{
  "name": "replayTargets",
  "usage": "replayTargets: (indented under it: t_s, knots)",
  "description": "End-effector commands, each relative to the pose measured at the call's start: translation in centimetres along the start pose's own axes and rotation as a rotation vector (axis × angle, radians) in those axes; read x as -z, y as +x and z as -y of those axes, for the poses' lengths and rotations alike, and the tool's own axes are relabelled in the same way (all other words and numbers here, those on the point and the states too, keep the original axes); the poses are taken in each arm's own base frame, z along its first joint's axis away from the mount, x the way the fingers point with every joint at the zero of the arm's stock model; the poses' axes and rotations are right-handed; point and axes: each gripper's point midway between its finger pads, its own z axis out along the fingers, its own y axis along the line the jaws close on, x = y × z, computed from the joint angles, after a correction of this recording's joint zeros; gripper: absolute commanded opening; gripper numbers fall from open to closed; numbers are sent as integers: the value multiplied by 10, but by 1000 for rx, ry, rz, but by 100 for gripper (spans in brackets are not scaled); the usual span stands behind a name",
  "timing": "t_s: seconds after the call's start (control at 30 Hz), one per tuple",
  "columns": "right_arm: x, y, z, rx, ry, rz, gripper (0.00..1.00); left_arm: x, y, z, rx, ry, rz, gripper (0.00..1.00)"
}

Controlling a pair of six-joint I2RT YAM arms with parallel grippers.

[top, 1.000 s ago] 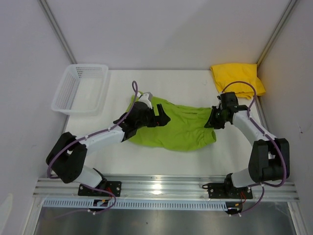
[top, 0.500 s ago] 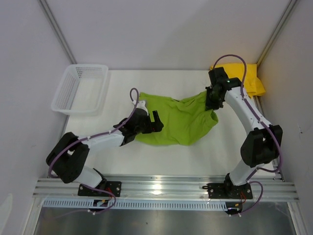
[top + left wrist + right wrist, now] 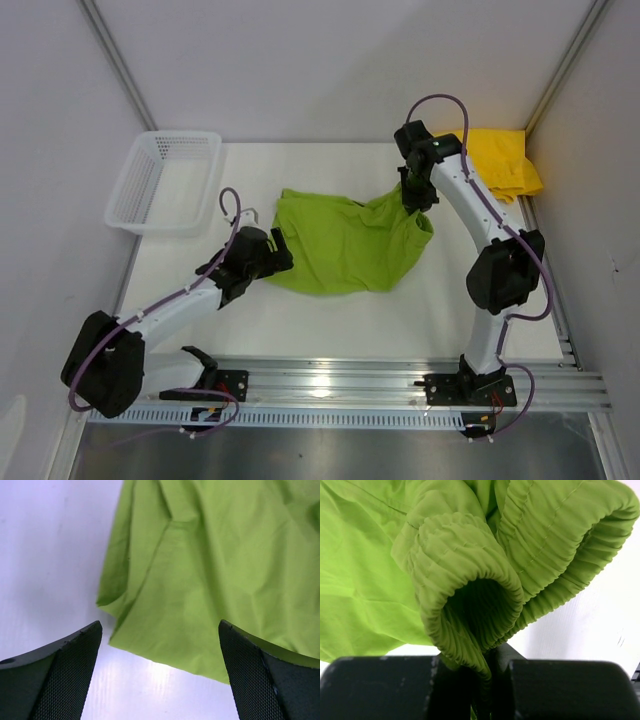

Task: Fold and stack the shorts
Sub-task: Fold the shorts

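Observation:
The lime green shorts (image 3: 345, 240) lie crumpled in the middle of the table, their right end lifted. My right gripper (image 3: 410, 197) is shut on the ribbed waistband (image 3: 470, 630) and holds that end above the table. My left gripper (image 3: 275, 255) is open at the shorts' left edge, off the cloth. Its fingers (image 3: 60, 675) frame the near hem (image 3: 170, 650) with bare table between them. The yellow shorts (image 3: 490, 160) lie bunched in the far right corner, behind the right arm.
A white mesh basket (image 3: 165, 180) stands at the far left of the table. Walls close in the table on the left, back and right. A metal rail (image 3: 340, 380) runs along the near edge by the arm bases.
My right gripper has carried the waistband end up and toward the far side, left of where it was. My left gripper has drawn back off the cloth to the near left.

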Motion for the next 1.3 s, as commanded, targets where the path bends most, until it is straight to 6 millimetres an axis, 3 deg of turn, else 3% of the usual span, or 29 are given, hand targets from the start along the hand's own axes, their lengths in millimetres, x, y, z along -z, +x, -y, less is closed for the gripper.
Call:
replayTargets:
  t_s: [0.0,0.1,0.13,0.23,0.4,0.5,0.63,0.77,0.8,0.97,1.13,1.27]
  knots:
    - [14,-5,3,30,41,8,0,-1,-9,-23,32,-57,17,99]
    - [15,-6,2,33,38,13,0,-10,-7,-35,34,-87,-28,99]
    - [15,-9,1,33,33,19,0,-17,3,-42,25,-113,-72,99]
    - [18,-13,2,37,49,25,0,-26,7,-44,28,-121,-108,97]
    - [26,-22,-2,43,62,31,0,-44,31,-50,24,-144,-192,93]
    - [30,-29,-7,53,91,32,0,-51,43,-47,35,-118,-229,84]
    - [23,-29,-13,62,133,25,0,-50,50,-34,53,-46,-235,61]
    - [13,-28,-22,65,177,30,0,-42,66,-19,33,-4,-246,55]
    - [9,-27,-29,73,181,28,0,-43,60,-9,34,29,-217,54]
    - [-1,-22,-45,93,192,12,0,-35,72,15,-11,86,-224,49]
    - [-2,-12,-70,137,174,3,0,-24,81,33,-38,137,-205,39]
    - [1,-5,-83,155,171,9,0,-13,83,45,-69,173,-174,37]
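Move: The green shorts' near-left corner lies about 3 cm left of the open left hand and level with it, some 7 cm below; the shorts' far-left corner is roughly 22 cm straight ahead, the white basket about 24 cm ahead and 27 cm left. The right hand, still pinching the waistband, has the far edge's middle about 12 cm ahead, 14 cm left and 16 cm below, and the folded yellow shorts some 24 cm ahead and 18 cm right. Left and then down by about 6 cm, the left hand drops to the near-left corner of the green shorts and closes on the edge, then drags it right and back, low over the table, turning some 15 degrees clockwise. The right hand keeps its pinch on the waistband and carries it forward, then about 9 cm left, rising slightly before sinking again, over the shorts' far side. ##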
